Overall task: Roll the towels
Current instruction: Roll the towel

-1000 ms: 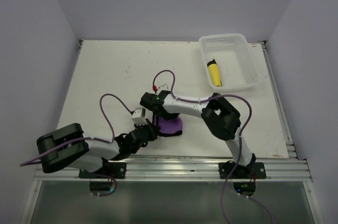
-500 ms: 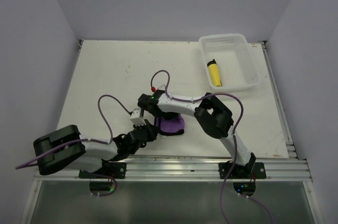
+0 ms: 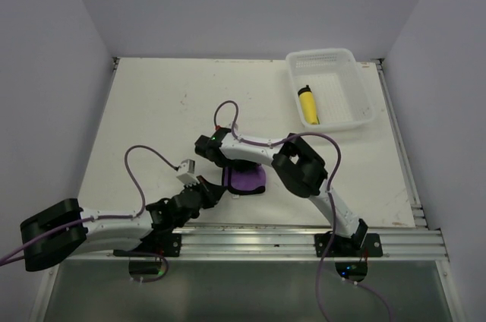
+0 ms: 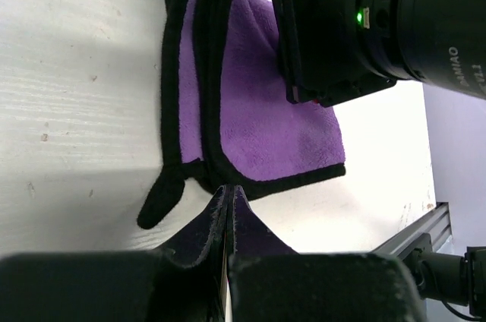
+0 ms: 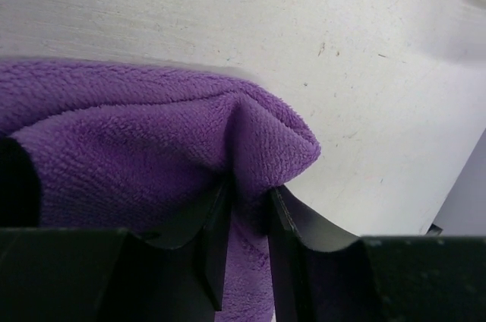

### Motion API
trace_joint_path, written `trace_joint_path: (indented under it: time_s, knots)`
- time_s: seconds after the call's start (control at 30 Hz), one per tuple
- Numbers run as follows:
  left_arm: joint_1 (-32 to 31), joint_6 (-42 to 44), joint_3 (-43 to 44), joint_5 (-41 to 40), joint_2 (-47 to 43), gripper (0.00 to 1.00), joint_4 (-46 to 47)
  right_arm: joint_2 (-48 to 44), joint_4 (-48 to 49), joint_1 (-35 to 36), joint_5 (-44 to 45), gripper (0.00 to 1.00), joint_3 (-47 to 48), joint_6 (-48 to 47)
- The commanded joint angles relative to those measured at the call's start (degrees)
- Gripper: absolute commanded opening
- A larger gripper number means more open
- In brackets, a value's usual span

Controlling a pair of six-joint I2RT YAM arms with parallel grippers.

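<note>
The purple towel (image 3: pixel 249 179) lies folded on the white table near the front, its black edging and loop (image 4: pixel 159 200) facing my left gripper. My left gripper (image 3: pixel 215 187) is shut with nothing between its jaws; its tips (image 4: pixel 228 189) hang just short of the towel's (image 4: pixel 258 109) near black edge. My right gripper (image 3: pixel 226 168) comes down on the towel's far side, and a raised fold of purple cloth (image 5: pixel 137 132) sits pinched between its narrowly parted jaws (image 5: pixel 247 200). The yellow bottle (image 3: pixel 307 106) lies in the basket.
The white perforated basket (image 3: pixel 323 56) stands at the back right of the table. The right arm's black wrist housing (image 4: pixel 380 26) hangs over the purple towel. A metal rail (image 3: pixel 250 240) runs along the near table edge.
The left arm has stretched out lower and its elbow has swung left, the gripper staying at the towel's near edge. The right wrist has shifted slightly left over the towel.
</note>
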Motion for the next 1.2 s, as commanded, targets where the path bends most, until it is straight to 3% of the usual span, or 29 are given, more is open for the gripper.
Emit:
trace_joint_path:
  time_s: [0.0, 0.3, 0.47, 0.87, 1.07, 1.17]
  knots:
    - [-0.5, 0.2, -0.6, -2.0, -0.3, 0.00, -1.8, 2.8, -2.5, -0.2, 0.5, 0.31, 3.5, 2.8]
    - [-0.5, 1.5, 1.0, -2.2, 9.3, 0.00, 4.0, -2.8, 0.2, -0.6, -4.5, 0.41, 1.1, 1.5]
    - [-0.5, 3.2, 3.5, -3.5, 10.3, 0.00, 3.1, -8.8, 3.1, -2.5, -7.2, 0.49, -3.4, 1.2]
    - [-0.5, 5.9, 6.6, -4.8, 9.7, 0.00, -0.3, -33.6, 21.1, -6.4, -17.2, 0.54, -28.1, 6.1]
    - [-0.5, 6.6, 7.8, -5.6, 4.5, 0.00, -5.4, -41.7, 37.3, -7.5, -26.6, 0.52, -44.4, 12.6]
    - [-0.5, 7.3, 8.2, -5.9, 3.6, 0.00, -6.5, -42.0, 40.4, -7.7, -25.9, 0.52, -47.0, 15.3]
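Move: Folded purple towel: the middle of its right-hand edge is the right hand's next place, roughly 5 cm back, 3 cm to its right and 1 cm below; the towel's middle lies about 5 cm back and 1 cm left. The rolled yellow towel in the basket is some 17 cm ahead and 18 cm right, 1 cm up. From the closed left hand that right edge is about 4 cm ahead, 12 cm right and 4 cm lower. The purple fold between the right fingers comes free as they open further; that hand lifts about 5 cm, then swings back and right, turning its fingers some 40 degrees towards straight down, and starts sinking over the towel's right edge, one finger either side. The left hand, still shut, dips about 3.5 cm by the near-left corner and rises again. ##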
